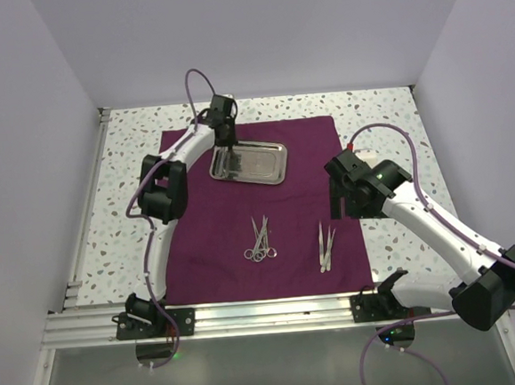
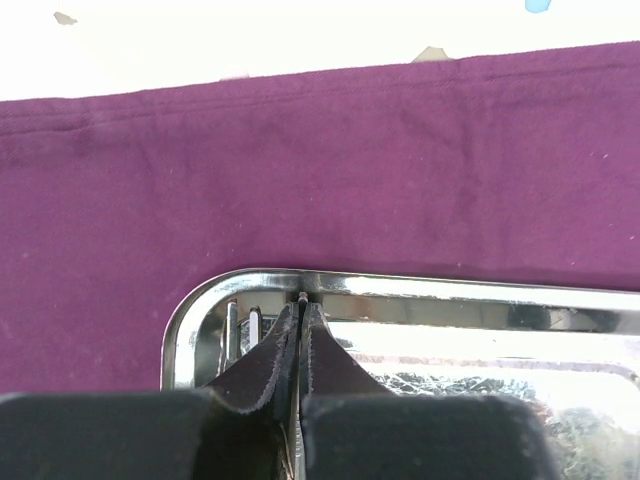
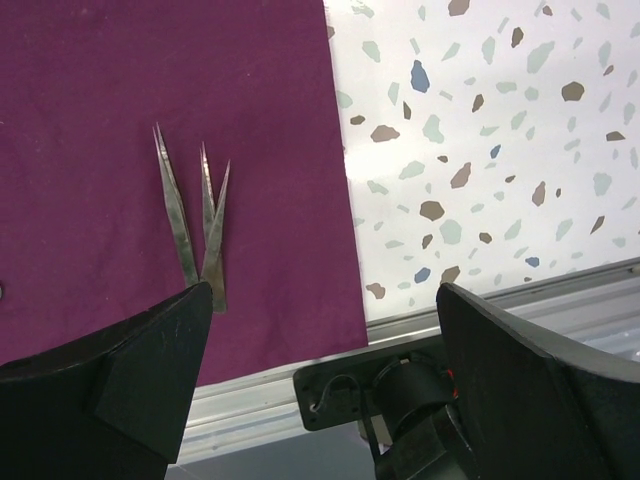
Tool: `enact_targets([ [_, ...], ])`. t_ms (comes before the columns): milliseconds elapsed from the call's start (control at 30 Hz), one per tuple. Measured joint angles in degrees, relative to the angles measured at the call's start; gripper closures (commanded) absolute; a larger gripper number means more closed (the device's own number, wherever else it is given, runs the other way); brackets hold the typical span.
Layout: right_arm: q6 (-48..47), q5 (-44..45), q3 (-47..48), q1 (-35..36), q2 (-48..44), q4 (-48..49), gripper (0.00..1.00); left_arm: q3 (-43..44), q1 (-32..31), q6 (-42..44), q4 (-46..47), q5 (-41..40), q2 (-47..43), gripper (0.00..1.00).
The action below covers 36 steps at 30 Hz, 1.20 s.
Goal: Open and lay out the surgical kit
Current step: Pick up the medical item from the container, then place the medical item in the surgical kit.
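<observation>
The dark purple cloth (image 1: 217, 240) (image 2: 320, 170) (image 3: 100, 80) lies spread flat on the table. The shiny steel tray (image 1: 274, 175) (image 2: 450, 287) rests on its far part. My left gripper (image 1: 227, 148) (image 2: 301, 305) reaches into the tray's back-left corner, shut, with a thin metal tip pinched between its fingertips. Two more slim bright shafts (image 2: 242, 330) show just left of the fingers. Ring-handled scissors (image 1: 260, 241) lie mid-cloth, tweezers (image 1: 326, 245) (image 3: 195, 215) to their right. My right gripper (image 1: 337, 209) (image 3: 325, 290) hangs open above the cloth's right edge, holding nothing.
An aluminium rail (image 1: 267, 312) (image 3: 280, 385) runs along the near table edge, carrying the right arm's base mount (image 3: 400, 390). Speckled tabletop (image 1: 386, 120) (image 3: 480, 150) surrounds the cloth. White walls close in the left, right and back.
</observation>
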Motion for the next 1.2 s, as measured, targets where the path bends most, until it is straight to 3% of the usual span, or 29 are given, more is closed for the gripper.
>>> enact_targets([
  [433,-0.42,-1.55,-0.20,0.00,-0.04,1.90,0.02,2.67,1.27,-1.81,-1.62,6.43,0.35,1.00],
  [667,-1.03,-2.73,-1.90,0.00,-1.51,3.76,0.02,-0.17,1.57,-2.75,-2.73,9.33,-9.64,1.00],
  [800,-1.25,-3.63,-2.99,0.00,-2.64,4.98,0.02,-9.14,1.66,-2.71,-1.73,9.44,-22.01,1.00],
  [1000,-1.66,-5.03,-4.72,0.00,-3.96,6.78,0.02,-34.75,1.20,-2.71,0.96,6.56,-42.66,1.00],
  [1200,-1.95,-6.45,-6.54,0.00,-4.63,8.00,0.02,-55.91,-0.96,-3.82,0.61,3.52,-52.41,1.00],
])
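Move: Over the far end of the tray, the left fingers are already shut on the slim medical item; the tray's middle lies about 7 cm back and 5 cm to the right. The likely laying place, bare cloth left of the scissors, is some 31 cm back and 9 cm left, about 3 cm below. The scissors lie roughly 16 cm to the right of that place and 2 cm nearer the base. From the right hand that place is about 42 cm left, 4 cm ahead and 15 cm below. Keeping its fingers shut on the medical item, the left hand edges slightly right, then lifts steeply about 17 cm out of the tray and swings fast back over the cloth towards the scissors' left side, some 22 cm back and 6 cm left, sinking again by nearly 10 cm. The open, empty right hand drifts about 2 cm left and a little down. ##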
